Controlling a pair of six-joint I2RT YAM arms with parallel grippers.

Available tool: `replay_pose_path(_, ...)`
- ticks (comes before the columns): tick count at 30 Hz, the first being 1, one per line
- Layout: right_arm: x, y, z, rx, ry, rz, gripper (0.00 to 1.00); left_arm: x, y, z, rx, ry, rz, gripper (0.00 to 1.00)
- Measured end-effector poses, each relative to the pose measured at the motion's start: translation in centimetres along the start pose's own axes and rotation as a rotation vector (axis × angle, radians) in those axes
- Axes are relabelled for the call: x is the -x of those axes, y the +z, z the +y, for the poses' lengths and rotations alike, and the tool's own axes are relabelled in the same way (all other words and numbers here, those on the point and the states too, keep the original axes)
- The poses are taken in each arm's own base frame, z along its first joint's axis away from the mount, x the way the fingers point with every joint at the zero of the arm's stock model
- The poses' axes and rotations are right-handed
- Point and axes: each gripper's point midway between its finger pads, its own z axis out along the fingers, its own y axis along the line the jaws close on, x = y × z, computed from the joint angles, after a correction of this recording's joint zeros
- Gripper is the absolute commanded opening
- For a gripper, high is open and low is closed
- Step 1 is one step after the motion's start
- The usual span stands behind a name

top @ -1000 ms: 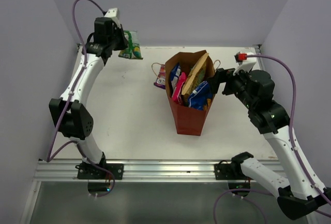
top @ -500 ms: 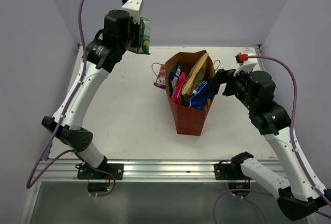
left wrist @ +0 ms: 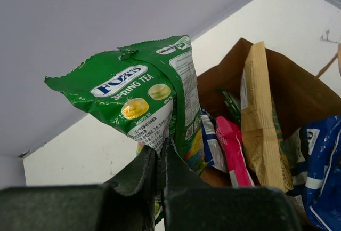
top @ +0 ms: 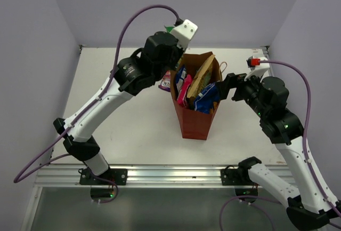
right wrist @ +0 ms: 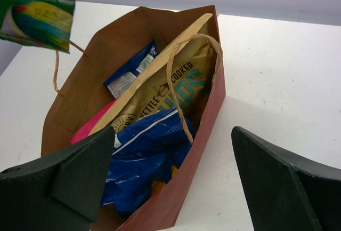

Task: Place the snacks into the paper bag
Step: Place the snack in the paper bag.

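Observation:
My left gripper [left wrist: 159, 152] is shut on the lower edge of a green snack packet [left wrist: 144, 89], held upright in the air by the back left rim of the paper bag [top: 194, 120]. The red-brown bag stands open with a tan chips packet [right wrist: 170, 89], a blue packet [right wrist: 149, 159], a pink one [right wrist: 88, 127] and a blue-and-white one [right wrist: 130, 73] inside. A purple candy packet [top: 165, 81] lies on the table left of the bag, partly under my left arm. My right gripper [top: 228, 84] is open beside the bag's right rim, holding nothing.
The bag's twine handles [right wrist: 178, 76] stick out past its left and right rims. Lilac walls [top: 32, 39] close in the white table [top: 138, 124] on three sides. An aluminium rail [top: 170, 173] runs along the near edge.
My left arm has swung from the back left corner to the right, carrying the green packet up to the bag's rim. The right gripper has barely moved.

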Motion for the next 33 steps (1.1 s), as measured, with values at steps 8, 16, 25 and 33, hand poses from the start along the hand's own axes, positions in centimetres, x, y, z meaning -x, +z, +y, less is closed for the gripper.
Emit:
replay_pose_path(8, 0.0, 0.0, 0.0, 0.0, 0.0, 0.0, 0.95, -2.6, 1.8, -3.9, -0.059, 0.096, 0.088, 0.0)
replay_pose_path(16, 0.0, 0.0, 0.0, 0.0, 0.0, 0.001, 0.95, -7.0, 4.6, -7.1, -0.13, 0.168, 0.22, 0.0)
replay_pose_path(25, -0.4, 0.1, -0.1, -0.001, 0.0, 0.009, 0.95, -11.3, 7.2, -10.0, -0.186, 0.213, 0.334, 0.01)
replay_pose_path(33, -0.7, 0.2, -0.1, -0.003, -0.001, 0.017, 0.95, -11.8, 9.4, -11.7, -0.171, 0.134, 0.35, 0.04)
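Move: The left hand already holds the green snack; the paper bag's mouth is centred about 9 cm to its right, 1 cm back and 15 cm below. In the bag, the tan snack stands some 11 cm right and 1 cm ahead of this hand, and the pink snack about 5 cm right and 4 cm back, both well below. From the right hand, the mouth's middle is roughly 12 cm left, 6 cm ahead and 8 cm lower. The left hand lowers the gripped green snack 17 cm and 9 cm right into the bag, fingers tipping down. ##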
